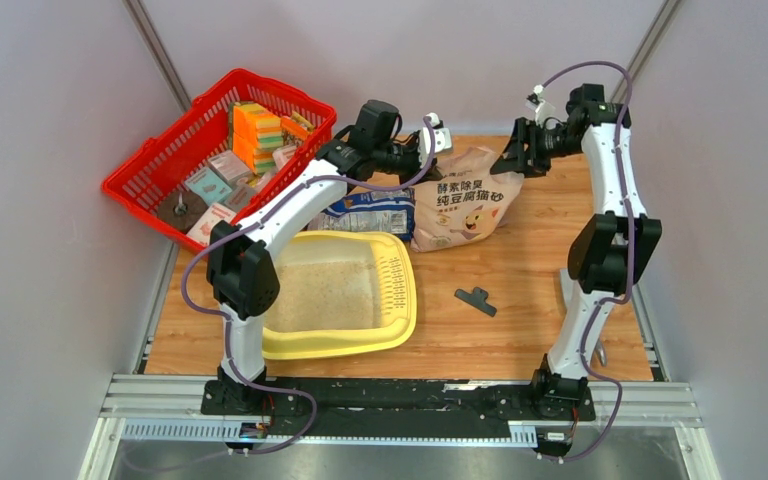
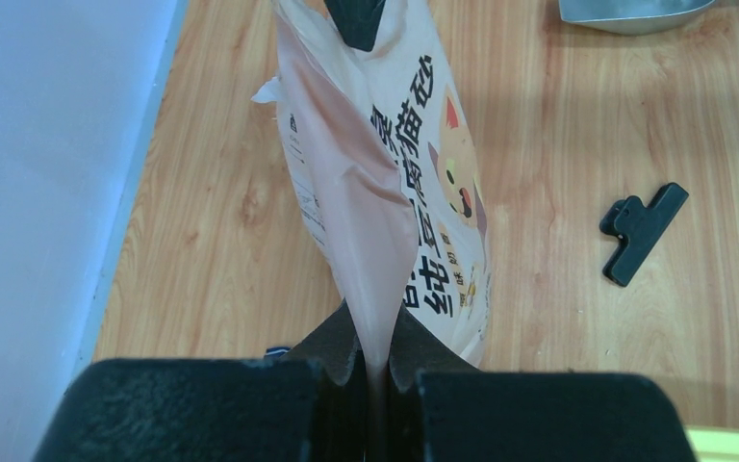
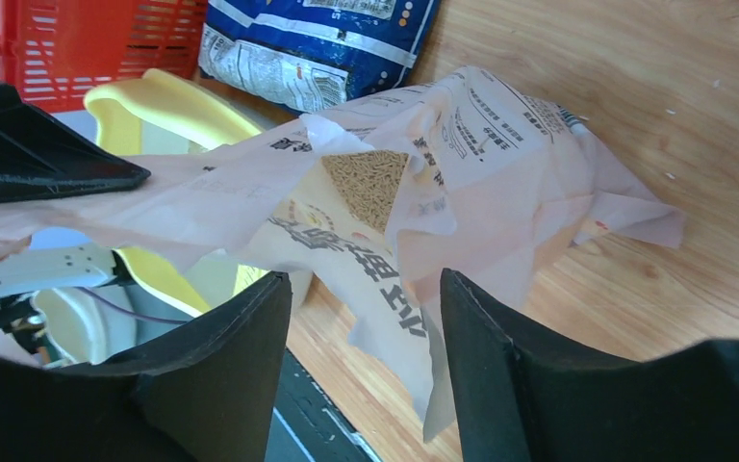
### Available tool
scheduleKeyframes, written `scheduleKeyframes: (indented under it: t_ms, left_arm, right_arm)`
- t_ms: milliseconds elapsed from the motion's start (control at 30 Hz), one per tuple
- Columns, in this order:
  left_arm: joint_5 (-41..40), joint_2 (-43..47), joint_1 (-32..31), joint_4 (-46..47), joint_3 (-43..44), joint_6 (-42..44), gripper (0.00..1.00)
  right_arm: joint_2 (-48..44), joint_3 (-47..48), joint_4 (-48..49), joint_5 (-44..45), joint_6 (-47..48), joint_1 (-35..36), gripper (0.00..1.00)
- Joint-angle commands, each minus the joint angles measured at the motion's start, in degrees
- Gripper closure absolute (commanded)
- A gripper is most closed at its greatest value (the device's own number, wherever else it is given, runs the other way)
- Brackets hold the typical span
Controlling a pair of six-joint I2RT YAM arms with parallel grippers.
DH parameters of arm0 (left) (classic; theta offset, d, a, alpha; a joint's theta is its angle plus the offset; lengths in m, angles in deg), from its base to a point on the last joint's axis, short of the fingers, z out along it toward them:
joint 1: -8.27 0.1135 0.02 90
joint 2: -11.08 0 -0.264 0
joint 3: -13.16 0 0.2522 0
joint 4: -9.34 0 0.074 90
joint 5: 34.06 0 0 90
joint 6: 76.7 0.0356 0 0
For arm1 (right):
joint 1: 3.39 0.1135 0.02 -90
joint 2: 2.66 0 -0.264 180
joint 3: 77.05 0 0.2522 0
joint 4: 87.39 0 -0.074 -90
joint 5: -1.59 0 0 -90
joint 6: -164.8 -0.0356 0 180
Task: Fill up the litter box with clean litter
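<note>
The pale-yellow litter box (image 1: pixel 400 318) lies at the near left and holds a layer of beige litter (image 1: pixel 325 290). The tan litter bag (image 1: pixel 465 200) with dark lettering stands behind it. My left gripper (image 1: pixel 428 148) is shut on the bag's top edge; the paper is pinched between its fingers (image 2: pixel 346 361) in the left wrist view. My right gripper (image 1: pixel 513 158) is open at the bag's top right corner. In the right wrist view a flap of the bag (image 3: pixel 414 318) hangs between its spread fingers (image 3: pixel 241 356). Brown granules (image 3: pixel 370 183) show inside the bag.
A blue-and-white printed bag (image 1: pixel 370 212) lies between the tan bag and the red mesh basket (image 1: pixel 160 165) of sponges and packets at the far left. A black clip (image 1: pixel 475 300) lies on the wood right of the litter box. A grey metal object (image 2: pixel 635 12) sits at the near right.
</note>
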Motion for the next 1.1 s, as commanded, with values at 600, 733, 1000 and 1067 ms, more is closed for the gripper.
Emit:
scheduleKeyframes:
  t_ms: [600, 733, 1000, 1067]
  left_arm:
    - [3.05, 4.16, -0.75, 2.14, 2.04, 1.29, 1.0]
    - [3.23, 4.08, -0.93, 1.87, 2.3, 1.56, 1.0]
    - [2.97, 3.81, -0.93, 1.17, 3.18, 2.0, 1.0]
    - [2.79, 3.81, -0.93, 1.26, 3.18, 2.17, 1.0]
  right_arm:
    - [1.65, -6.28, 7.96, -12.27, -14.43, -4.0, 0.42]
    - [1.56, -6.11, 7.7, -8.24, -13.56, -3.48, 0.46]
    - [1.21, -2.6, 3.92, 2.13, -6.71, -0.4, 0.59]
    - [0.42, -1.89, 3.48, 9.91, -5.04, 0.21, 0.74]
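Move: The loose right-hand rim of the litter bag hangs just in front of the right hand's open fingertips, about 2 cm to its left, 1 cm back and 3 cm below; the bag's middle is roughly 7 cm left, 4 cm back and 12 cm down. The black clip lies some 22 cm back, 7 cm left and 22 cm below, the blue pack about 33 cm left, 2 cm back and 20 cm below. From the left hand, that rim is about 14 cm to the right, level fore and aft, and 5 cm lower. The right hand works its half-open fingers down over the loose rim of the litter bag, sinking about 3.5 cm in all with a brief small lift on the way and a slight shift forward, while the wrist swings the fingertips up and clockwise by some 15 degrees and then eases part of the way back. Its fingers narrow from roughly two thirds to one third open around the film, mostly at the end, while the left hand stays put and keeps its shut grip on the other side of the bag's mouth. ##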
